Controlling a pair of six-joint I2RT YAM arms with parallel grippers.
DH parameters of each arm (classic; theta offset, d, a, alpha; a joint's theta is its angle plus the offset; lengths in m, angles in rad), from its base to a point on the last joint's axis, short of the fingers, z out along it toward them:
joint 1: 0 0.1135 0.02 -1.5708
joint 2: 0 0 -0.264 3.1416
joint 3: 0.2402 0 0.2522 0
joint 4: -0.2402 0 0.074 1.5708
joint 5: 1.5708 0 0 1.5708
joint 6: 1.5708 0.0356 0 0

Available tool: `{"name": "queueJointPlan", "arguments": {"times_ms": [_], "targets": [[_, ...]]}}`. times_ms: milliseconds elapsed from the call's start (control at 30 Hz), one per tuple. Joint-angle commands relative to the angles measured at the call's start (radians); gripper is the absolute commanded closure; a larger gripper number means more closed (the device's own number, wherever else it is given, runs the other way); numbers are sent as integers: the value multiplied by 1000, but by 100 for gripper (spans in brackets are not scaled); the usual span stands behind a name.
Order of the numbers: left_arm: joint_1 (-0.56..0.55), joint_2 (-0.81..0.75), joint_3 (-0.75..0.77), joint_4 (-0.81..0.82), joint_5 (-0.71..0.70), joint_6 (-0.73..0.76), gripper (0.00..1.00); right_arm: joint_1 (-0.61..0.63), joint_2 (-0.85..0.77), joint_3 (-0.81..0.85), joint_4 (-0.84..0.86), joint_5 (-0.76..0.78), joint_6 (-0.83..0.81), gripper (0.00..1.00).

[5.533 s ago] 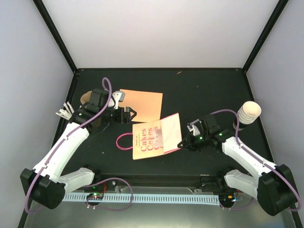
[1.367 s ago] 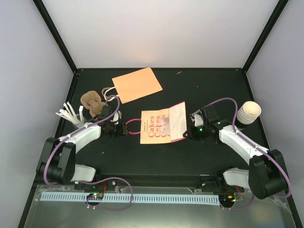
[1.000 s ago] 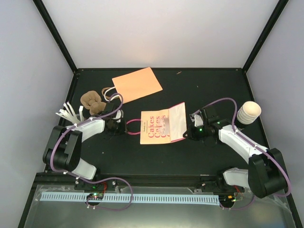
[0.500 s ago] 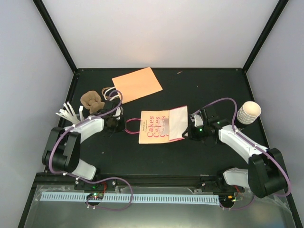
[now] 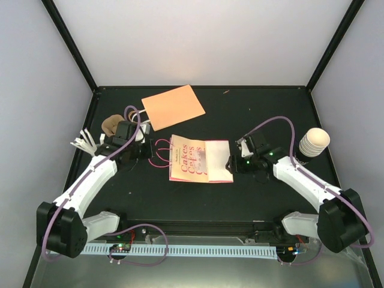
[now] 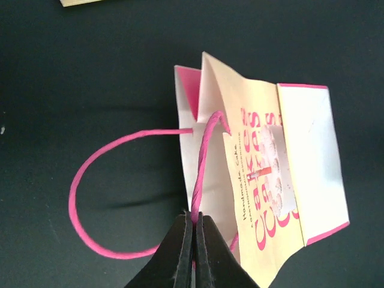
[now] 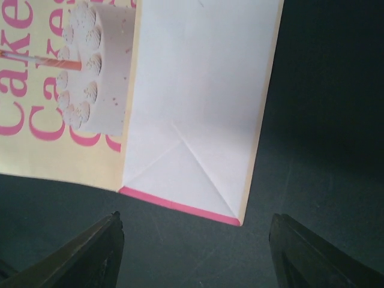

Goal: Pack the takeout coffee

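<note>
The takeout coffee (image 5: 314, 142), a cream ribbed cup, stands at the table's right edge, beyond my right arm. A cream paper bag printed "Cakes" (image 5: 198, 159) lies flat in the middle, its pink handles (image 5: 159, 155) pointing left. My left gripper (image 5: 146, 151) is shut on one pink handle (image 6: 204, 162), pinching the cord between its fingertips (image 6: 193, 225). The bag's mouth (image 6: 191, 90) gapes slightly. My right gripper (image 5: 231, 163) is open just off the bag's folded bottom (image 7: 198, 120), nothing between its fingers (image 7: 102, 252).
A flat orange paper bag (image 5: 173, 107) lies at the back left. A brown pulp carrier (image 5: 111, 125) and a bundle of white sticks (image 5: 84, 143) sit at the left edge, close behind my left arm.
The left gripper has shut on the pink handle and drawn the bag leftward. The right gripper has opened and let go of the bag's bottom end.
</note>
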Motion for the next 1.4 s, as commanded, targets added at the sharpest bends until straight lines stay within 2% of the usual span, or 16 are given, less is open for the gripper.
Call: {"name": "queueJointPlan", "arguments": {"times_ms": [0, 133, 267, 433, 667, 933, 1367], "targets": [[6, -50, 51, -62, 67, 7, 98, 75, -5, 64, -41, 177, 8, 31], [6, -96, 63, -62, 141, 11, 98, 131, -11, 98, -37, 202, 10, 30], [6, -123, 80, -71, 187, 17, 98, 135, -74, 85, 27, 166, 10, 31], [6, -167, 92, -73, 213, 10, 98, 135, -112, 42, 111, 195, -8, 28], [5, -195, 92, -52, 282, 13, 99, 161, -28, 129, 14, 279, -55, 27], [6, -187, 85, -51, 304, 11, 98, 219, -6, 149, 25, 320, -34, 26], [6, -192, 79, -36, 327, -1, 99, 323, 219, 249, 47, 388, 11, 27]]}}
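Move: The left hand holds a pink handle of the cake-printed bag. The bag's middle is about 15 cm to its right, level fore and aft and 12 cm below; the plain orange bag lies some 20 cm ahead and 6 cm right, the brown carrier 13 cm ahead and 14 cm left. From the right hand, the printed bag's middle is roughly 4 cm ahead, 9 cm left and 7 below; the cup stack is 5 cm ahead, 27 cm right. Still pinching the pink handle, the left hand draws it up about 8 cm while backing off and shifting right some 4 cm each, its fingers swinging up and to the right by 20 degrees. The open right hand rises about 5 cm clear of the bag's edge, then sweeps left and sinks a little over the white bottom panel, with no contact to be seen. ##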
